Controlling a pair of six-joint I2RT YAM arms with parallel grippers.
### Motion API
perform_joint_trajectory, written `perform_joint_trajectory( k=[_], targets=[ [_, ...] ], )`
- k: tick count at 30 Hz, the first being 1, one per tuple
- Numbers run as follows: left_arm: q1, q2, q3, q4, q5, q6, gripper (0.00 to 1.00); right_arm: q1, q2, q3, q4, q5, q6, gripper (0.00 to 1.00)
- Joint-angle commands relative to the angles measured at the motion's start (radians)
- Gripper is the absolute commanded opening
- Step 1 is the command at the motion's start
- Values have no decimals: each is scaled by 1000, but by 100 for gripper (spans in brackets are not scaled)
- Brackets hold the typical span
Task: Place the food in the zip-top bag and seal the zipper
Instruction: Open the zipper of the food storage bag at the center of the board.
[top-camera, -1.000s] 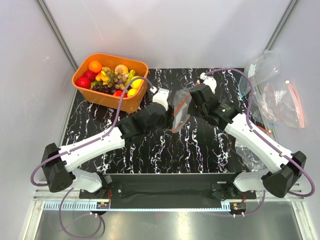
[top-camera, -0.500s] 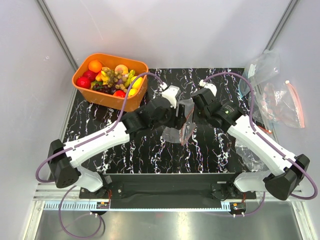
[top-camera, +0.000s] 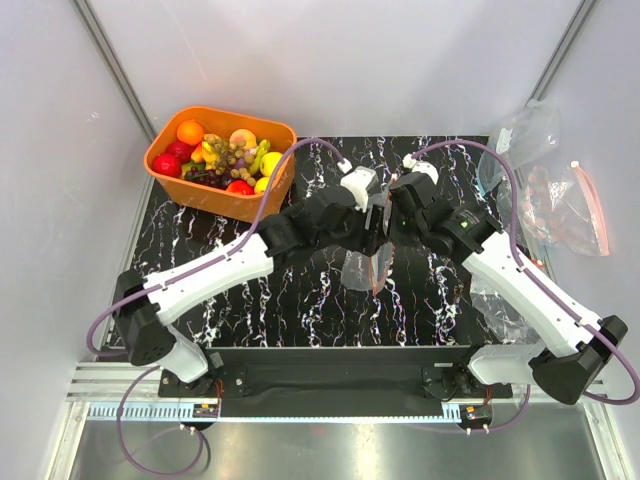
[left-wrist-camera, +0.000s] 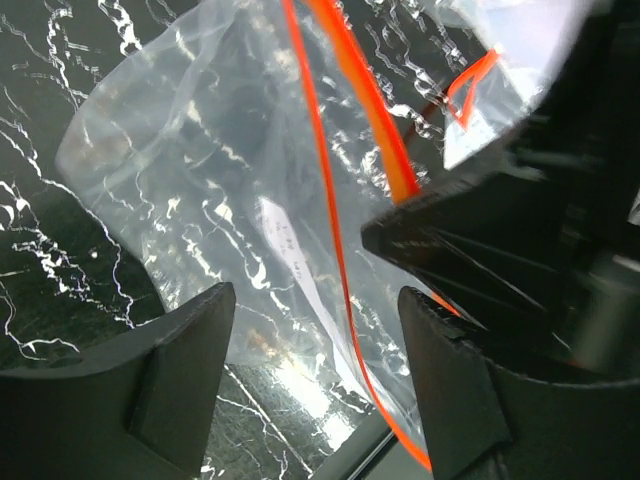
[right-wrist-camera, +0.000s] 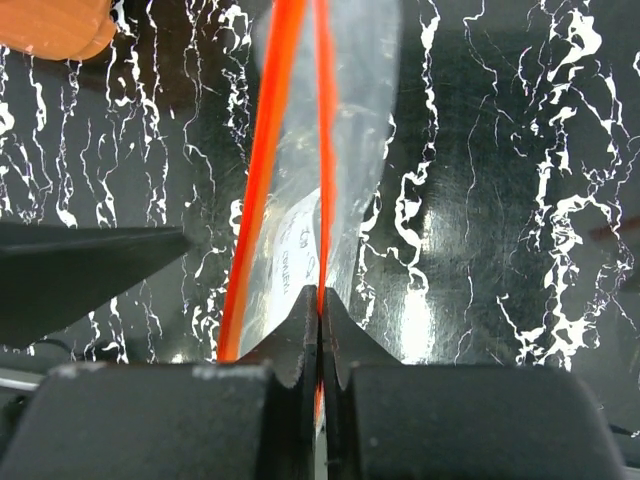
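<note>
The zip-top bag (top-camera: 360, 268) hangs over the middle of the black table, its mouth partly spread. My right gripper (right-wrist-camera: 320, 305) is shut on one orange-red zipper (right-wrist-camera: 322, 150) edge; the other edge (right-wrist-camera: 262, 170) bows away to the left. My left gripper (left-wrist-camera: 318, 375) is open right beside it, and the clear bag (left-wrist-camera: 200, 180) with its white label (left-wrist-camera: 290, 255) and one zipper strip (left-wrist-camera: 340, 240) runs between its fingers (left-wrist-camera: 190, 370) untouched. In the top view both grippers meet at the bag's top (top-camera: 380, 218). The food (top-camera: 222, 155) lies in the orange basket (top-camera: 255, 205) at the far left.
Other clear bags (top-camera: 550, 200) lie heaped off the table's right edge, one with a thin pink-red strip. The basket's corner (right-wrist-camera: 50, 25) shows at the right wrist view's top left. Grey walls close in the table on three sides.
My left gripper has opened and swung right, up against the bag. The right gripper has carried the bag slightly right, so that it hangs lower with its mouth spread.
</note>
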Motion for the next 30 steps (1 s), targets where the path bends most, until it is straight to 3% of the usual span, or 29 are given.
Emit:
perform_joint_trajectory(
  k=[1,5,6,9,13,15,18,25,30],
  targets=[
    [0,48,71,-13,-20,3,67,5,-34,51,-1,-29,-18,0],
    [5,97,123,-59,-126,6,42,5,-46,68,-40,-9,-26,0],
    [9,107,133,-64,-131,-1,26,5,-46,83,-55,-1,-27,0],
    [24,140,165,-58,-64,-29,1,5,-23,169,-187,32,-35,1],
    [24,188,177,16,122,-76,0,5,-3,267,-377,108,-21,1],
    [29,209,157,87,269,-128,0,5,24,295,-421,111,-30,2],
    [35,228,93,178,380,-187,0,5,75,272,-419,112,-47,2],
    [63,222,-85,192,279,-161,0,5,124,96,-178,77,-72,1],
    [78,182,-185,134,119,-123,0,5,138,18,-60,69,-69,0]
  ],
)
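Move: The near orange lip of the food storage bag runs between the left gripper's open fingers, about 2 cm ahead, 1 cm right and 2 cm below its hand point. The shut right fingers still hold the other lip, so the near lip is some 3 cm to their left and 1 cm lower. From the left gripper the fruit basket stands roughly 13 cm ahead, 30 cm left and 17 cm below; from the right gripper the spare bag lies about 12 cm back, 25 cm right and 23 cm below. Bring the left gripper forward and down about 4 cm and close its fingers on the near orange lip. Keeping both pinches, swing left right and back some 5 cm while right goes up, right and slightly back; then sweep both down about 10 cm, left also drifting left as its fingers tip down to about 20 degrees steeper. ##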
